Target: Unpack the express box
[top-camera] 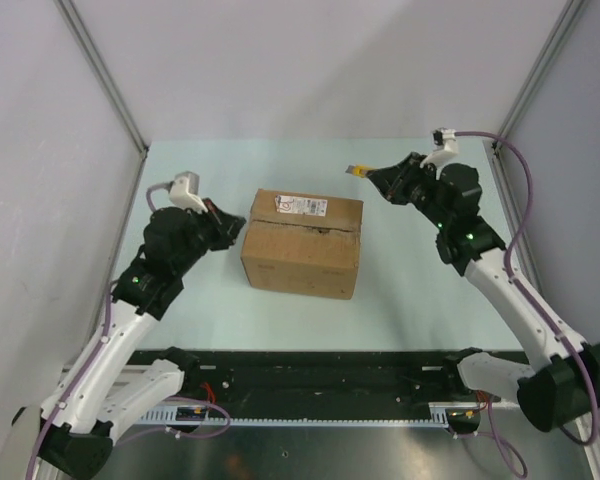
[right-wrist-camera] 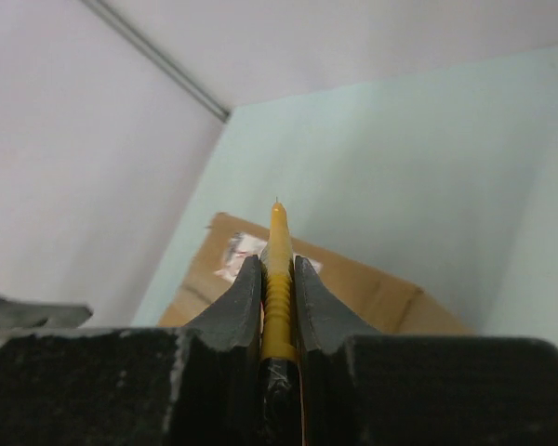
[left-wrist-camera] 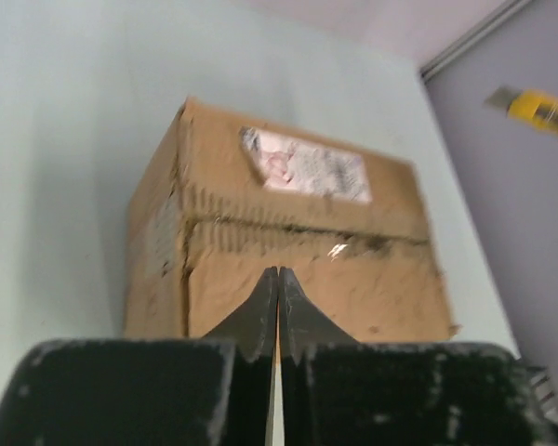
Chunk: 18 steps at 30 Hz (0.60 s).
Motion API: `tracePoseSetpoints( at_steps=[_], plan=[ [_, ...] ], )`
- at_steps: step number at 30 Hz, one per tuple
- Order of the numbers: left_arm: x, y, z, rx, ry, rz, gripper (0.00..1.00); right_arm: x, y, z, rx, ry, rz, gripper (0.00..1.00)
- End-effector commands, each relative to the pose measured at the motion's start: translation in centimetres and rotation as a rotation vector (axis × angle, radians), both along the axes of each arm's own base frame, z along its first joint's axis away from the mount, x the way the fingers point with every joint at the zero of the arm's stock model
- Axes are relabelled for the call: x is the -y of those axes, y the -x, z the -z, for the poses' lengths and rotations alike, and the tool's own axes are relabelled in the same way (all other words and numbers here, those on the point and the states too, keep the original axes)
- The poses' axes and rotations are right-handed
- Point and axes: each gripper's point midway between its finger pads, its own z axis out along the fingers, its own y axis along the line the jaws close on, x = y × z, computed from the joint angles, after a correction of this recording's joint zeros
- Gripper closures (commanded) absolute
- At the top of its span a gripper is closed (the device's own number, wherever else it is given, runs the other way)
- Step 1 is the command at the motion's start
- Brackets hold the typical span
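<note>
The express box (top-camera: 302, 243) is a brown cardboard carton with a white label (top-camera: 300, 206), standing mid-table with its flaps down. In the left wrist view the express box (left-wrist-camera: 298, 251) fills the middle, its taped seam (left-wrist-camera: 307, 237) running across. My left gripper (top-camera: 236, 226) hovers just left of the box, shut and empty, fingertips together (left-wrist-camera: 278, 275). Up at the box's back right corner my right gripper (top-camera: 373, 177) is shut on a yellow utility knife (top-camera: 357, 171). That knife (right-wrist-camera: 278, 269) points over the express box (right-wrist-camera: 372, 293) below.
Grey enclosure walls (top-camera: 60, 120) and metal frame posts (top-camera: 105, 75) close in the pale green table (top-camera: 400, 290) at left, back and right. A black rail (top-camera: 310, 375) with both arm bases runs along the near edge.
</note>
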Motion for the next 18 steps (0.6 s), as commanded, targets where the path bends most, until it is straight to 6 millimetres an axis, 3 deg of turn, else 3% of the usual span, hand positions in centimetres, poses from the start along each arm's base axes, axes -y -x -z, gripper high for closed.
tracePoseSetpoints(
  at_steps=[1,3,7,9,10,15,18],
  plan=[
    [-0.2,1.7,4.3,-0.066,-0.123,0.067,1.0,1.2,-3.1,-1.3,0.073,0.057,0.102,1.0],
    [0.1,2.5,5.6,-0.105,-0.174,0.122,1.0,1.0,-4.2,-0.1,0.056,0.079,0.111,1.0],
    [0.6,4.2,10.5,-0.3,-0.2,0.182,1.0,0.9,-6.6,2.0,0.031,0.101,0.116,1.0],
    [0.5,4.2,11.9,-0.358,-0.186,0.153,1.0,0.9,-7.7,2.1,0.041,0.101,0.119,1.0],
    [0.1,4.1,12.8,-0.381,-0.196,0.122,1.0,0.6,-8.6,3.5,0.015,0.113,0.113,1.0],
    [-0.1,3.4,14.7,-0.444,-0.236,0.101,1.0,0.0,-11.4,5.4,0.005,0.132,0.095,1.0],
    [-0.7,2.5,14.8,-0.448,-0.253,0.072,1.0,-0.2,-12.5,6.6,-0.002,0.148,0.098,1.0]
  ],
)
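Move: Some 7 cm ahead of the left hand, 15 cm to its right and about 22 cm below lies the middle of the box; the label on its lid is about 14 cm ahead, 15 cm right and 17 cm below. The knife is roughly 8 cm ahead, 28 cm right and 5 cm above this hand. From the right hand, which holds the knife, the box's middle is about level, 15 cm left and 27 cm below. Sinking about 11 cm and drawing back slightly, the left hand brings its shut, empty fingers down to the box's near left top corner, tipping them some 20 degrees further down, then slows and seems to touch the cardboard there. The right hand keeps its grip on the knife and travels about 11 cm forward and nearly 10 cm down, towards the area off the box's far right corner. ##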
